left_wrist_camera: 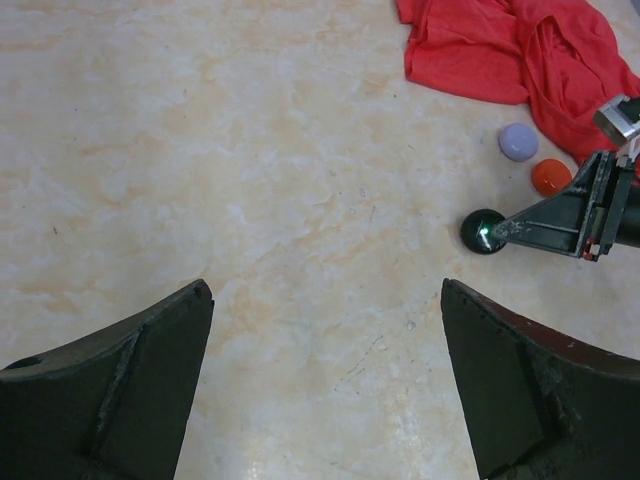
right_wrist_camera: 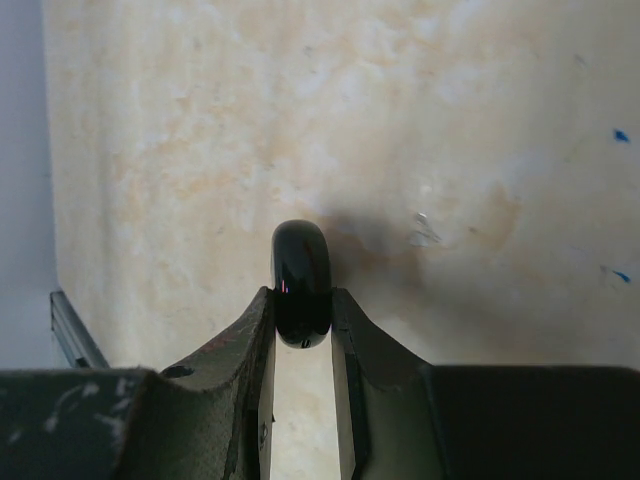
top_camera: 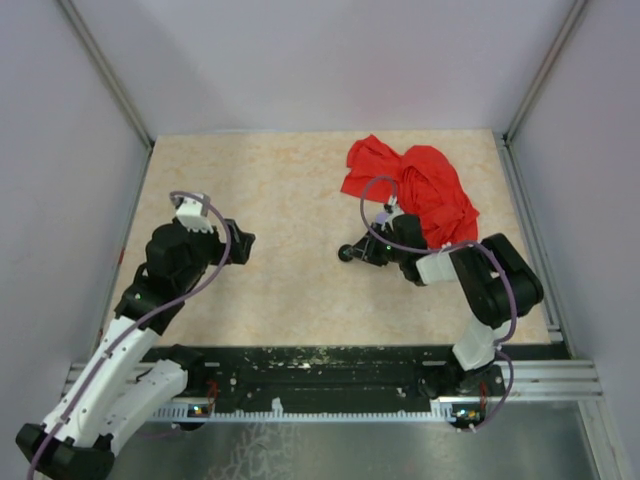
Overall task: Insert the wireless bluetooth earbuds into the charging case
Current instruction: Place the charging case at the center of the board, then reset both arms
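The charging case [right_wrist_camera: 301, 262], a small glossy black puck, lies flat between the fingers of my right gripper [right_wrist_camera: 302, 298], which is shut on it just above the table. In the left wrist view the charging case [left_wrist_camera: 482, 229] shows a tiny green light, with the right gripper's fingers [left_wrist_camera: 556, 214] coming in from the right. From above, the case [top_camera: 346, 253] is near the table's middle. My left gripper [left_wrist_camera: 326, 292] hangs open over bare table at the left [top_camera: 238, 246], with nothing between its fingers. The earbuds are out of view.
A crumpled red cloth [top_camera: 412, 188] lies at the back right, behind the right gripper. A lavender disc [left_wrist_camera: 518, 142] and a red disc [left_wrist_camera: 551, 177] sit on the table between the cloth and the case. Grey walls enclose the table.
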Motion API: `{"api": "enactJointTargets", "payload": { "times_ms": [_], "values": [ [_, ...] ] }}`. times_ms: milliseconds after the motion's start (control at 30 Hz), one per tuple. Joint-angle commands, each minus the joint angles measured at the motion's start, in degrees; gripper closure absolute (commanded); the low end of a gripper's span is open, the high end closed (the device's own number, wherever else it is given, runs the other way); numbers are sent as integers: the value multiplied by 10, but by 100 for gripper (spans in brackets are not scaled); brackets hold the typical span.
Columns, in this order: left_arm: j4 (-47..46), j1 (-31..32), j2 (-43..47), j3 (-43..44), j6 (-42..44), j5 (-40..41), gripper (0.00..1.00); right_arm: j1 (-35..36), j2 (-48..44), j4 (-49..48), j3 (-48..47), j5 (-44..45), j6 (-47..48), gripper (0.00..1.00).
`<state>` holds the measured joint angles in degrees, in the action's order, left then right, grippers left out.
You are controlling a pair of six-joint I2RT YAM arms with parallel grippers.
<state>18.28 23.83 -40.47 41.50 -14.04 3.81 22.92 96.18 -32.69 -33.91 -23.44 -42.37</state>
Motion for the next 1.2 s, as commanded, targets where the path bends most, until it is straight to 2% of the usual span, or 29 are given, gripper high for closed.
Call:
{"api": "enactJointTargets", "payload": {
  "times_ms": [0, 167, 267, 367, 500, 600, 733, 833, 1000, 1167],
  "values": [
    [11, -4, 18, 0, 13, 24, 0, -5, 30, 16, -22, 28, 8, 98],
    [12, -20, 27, -1, 8, 25, 0, -7, 32, 24, -4, 71, 6, 81],
    [10, -24, 38, -5, 5, 20, 0, -7, 13, 39, 8, 94, 11, 67],
    [3, -26, 51, -8, 3, 11, 0, -7, -20, 67, 15, 112, 24, 60],
    [-1, -27, 64, -8, -2, 7, 0, -7, -87, 116, 28, 140, 49, 45],
    [-7, -27, 80, -12, -5, 2, 0, -7, -150, 162, 38, 156, 70, 38],
    [-15, -27, 101, -19, -4, 3, 0, -7, -276, 230, 48, 184, 115, 22],
    [-21, -27, 115, -24, -4, 7, 0, -7, -383, 290, 45, 231, 155, 15],
    [-23, -27, 121, -27, -3, 8, 0, -7, -544, 388, 16, 302, 222, 12],
    [-24, -27, 124, -30, 2, 5, 0, -7, -669, 401, 18, 337, 254, 11]
  ]
}}
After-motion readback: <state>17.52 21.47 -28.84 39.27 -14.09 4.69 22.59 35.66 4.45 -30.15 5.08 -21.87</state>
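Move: The right hand still pinches the charging case; its setting-down spot on the board is about 1 cm to the left and 3 cm below, level fore and aft. From that spot the orange disc lies some 11 cm right and 4 cm farther out, the purple disc 9 cm right and 8 cm farther out, and the red cloth's middle about 16 cm right and 16 cm out. From the idle left hand the spot is roughly 25 cm right, 6 cm ahead and 21 cm below. Still pinching the charging case, the right hand sinks about 2 cm to set it on the board, then the fingers spread wide and let go. It draws off to the right, then climbs steeply and backs away from the case, ending some 13 cm right and 17 cm up, fingertips tipping upward and wrist turning clockwise. The open left hand rises about 4 cm, easing left and back. ##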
